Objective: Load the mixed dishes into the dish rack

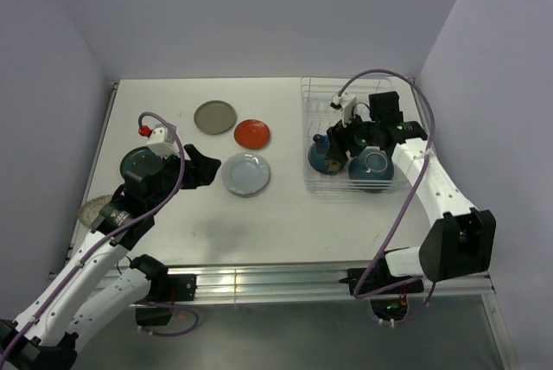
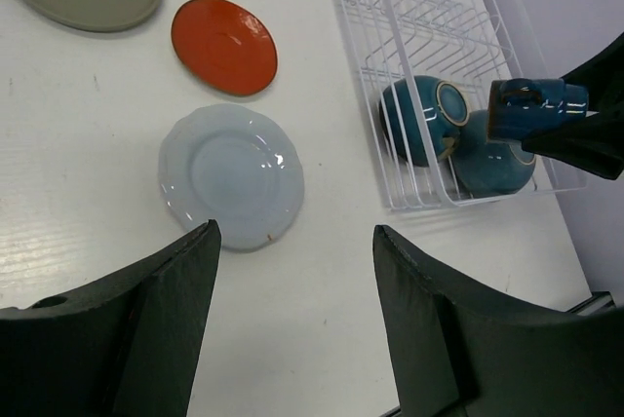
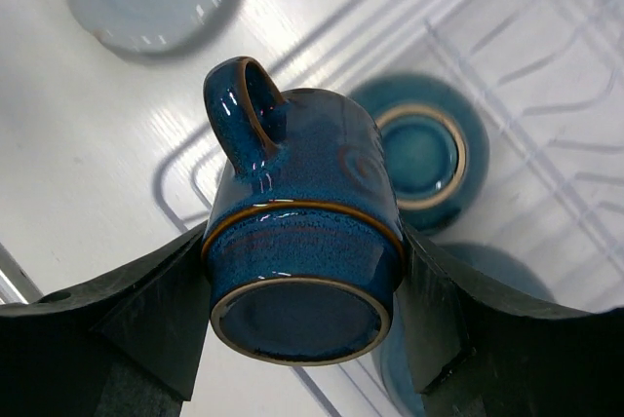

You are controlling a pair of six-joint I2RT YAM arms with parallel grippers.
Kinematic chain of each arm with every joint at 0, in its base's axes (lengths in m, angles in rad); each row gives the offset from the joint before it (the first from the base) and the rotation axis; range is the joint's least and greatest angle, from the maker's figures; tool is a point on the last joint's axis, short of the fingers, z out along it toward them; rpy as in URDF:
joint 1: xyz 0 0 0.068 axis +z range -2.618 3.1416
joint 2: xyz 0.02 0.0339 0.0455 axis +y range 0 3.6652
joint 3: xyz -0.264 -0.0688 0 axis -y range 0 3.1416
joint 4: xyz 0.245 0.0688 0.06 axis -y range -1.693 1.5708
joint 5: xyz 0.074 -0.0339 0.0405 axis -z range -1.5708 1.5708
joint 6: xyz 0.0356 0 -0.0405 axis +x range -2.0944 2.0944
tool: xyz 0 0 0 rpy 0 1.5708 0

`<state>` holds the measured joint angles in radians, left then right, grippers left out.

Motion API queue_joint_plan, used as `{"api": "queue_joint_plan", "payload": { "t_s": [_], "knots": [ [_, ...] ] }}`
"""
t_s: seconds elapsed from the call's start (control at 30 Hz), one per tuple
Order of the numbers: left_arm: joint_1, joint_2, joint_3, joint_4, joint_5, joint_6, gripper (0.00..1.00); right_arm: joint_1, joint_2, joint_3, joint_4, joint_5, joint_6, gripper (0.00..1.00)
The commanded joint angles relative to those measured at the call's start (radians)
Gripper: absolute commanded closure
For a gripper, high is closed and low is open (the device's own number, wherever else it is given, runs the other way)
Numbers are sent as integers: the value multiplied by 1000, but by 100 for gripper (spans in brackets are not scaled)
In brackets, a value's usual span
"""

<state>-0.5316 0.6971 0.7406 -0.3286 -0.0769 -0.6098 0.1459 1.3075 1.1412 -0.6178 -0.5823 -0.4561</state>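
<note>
My right gripper [image 3: 302,242] is shut on a dark blue mug [image 3: 292,173], held base towards the camera, handle up, above the white wire dish rack [image 1: 315,93]. In the rack lie two teal-blue bowls [image 1: 324,156] [image 1: 371,168]. On the table left of the rack are a grey-olive plate [image 1: 214,116], an orange-red plate [image 1: 251,133] and a pale blue-white plate [image 1: 246,173]. My left gripper [image 2: 294,232] stands open above the table just short of the pale plate [image 2: 231,173], with nothing between its fingers.
The rack [image 2: 439,37] has upright wire slots at its far end. A pale round thing [image 1: 93,210] lies at the table's left edge, partly under my left arm. Walls close in on the table on the left, back and right.
</note>
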Motion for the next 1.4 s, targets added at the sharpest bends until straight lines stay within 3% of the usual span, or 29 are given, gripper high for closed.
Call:
{"api": "queue_joint_plan", "payload": {
  "t_s": [0.0, 0.6, 1.03, 1.1, 1.37],
  "knots": [
    [2, -18, -13, 0, -23, 48, 30, 0, 36, 74, -112, 96, -61, 100],
    [2, -41, -21, 22, -1, 51, 29, 116, 239, 117, -201, 279, -64, 100],
    [2, -44, -24, 23, -1, 51, 29, 181, 337, 167, -250, 325, -64, 85],
    [2, -44, -23, 23, -1, 51, 29, 184, 354, 176, -260, 328, -64, 80],
    [2, -44, -26, 26, 2, 51, 29, 210, 354, 172, -263, 361, -59, 37]
  ]
}}
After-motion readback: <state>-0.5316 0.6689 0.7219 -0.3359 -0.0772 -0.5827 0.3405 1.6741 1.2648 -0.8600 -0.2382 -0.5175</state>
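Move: The right hand already holds the blue mug; the spot for it is the rack's near-left corner, almost straight below, about 2 cm back, 1 cm left and 14 cm down. From the hand, one upturned bowl stands some 7 cm ahead and 2 cm right, the other roughly 3 cm ahead and 12 cm right, both about 12 cm lower. From the left hand, that corner spot lies some 24 cm right, 5 cm ahead and 18 cm down. Downward, some 11 cm and slowing to a near stop, the right hand lowers the held mug inside the rack's near-left corner, on the near side of one upturned bowl and left of the other, easing only slightly back. Meanwhile the wrist tips the fingers more steeply down, some 30 degrees, and the fingers keep their hold. ##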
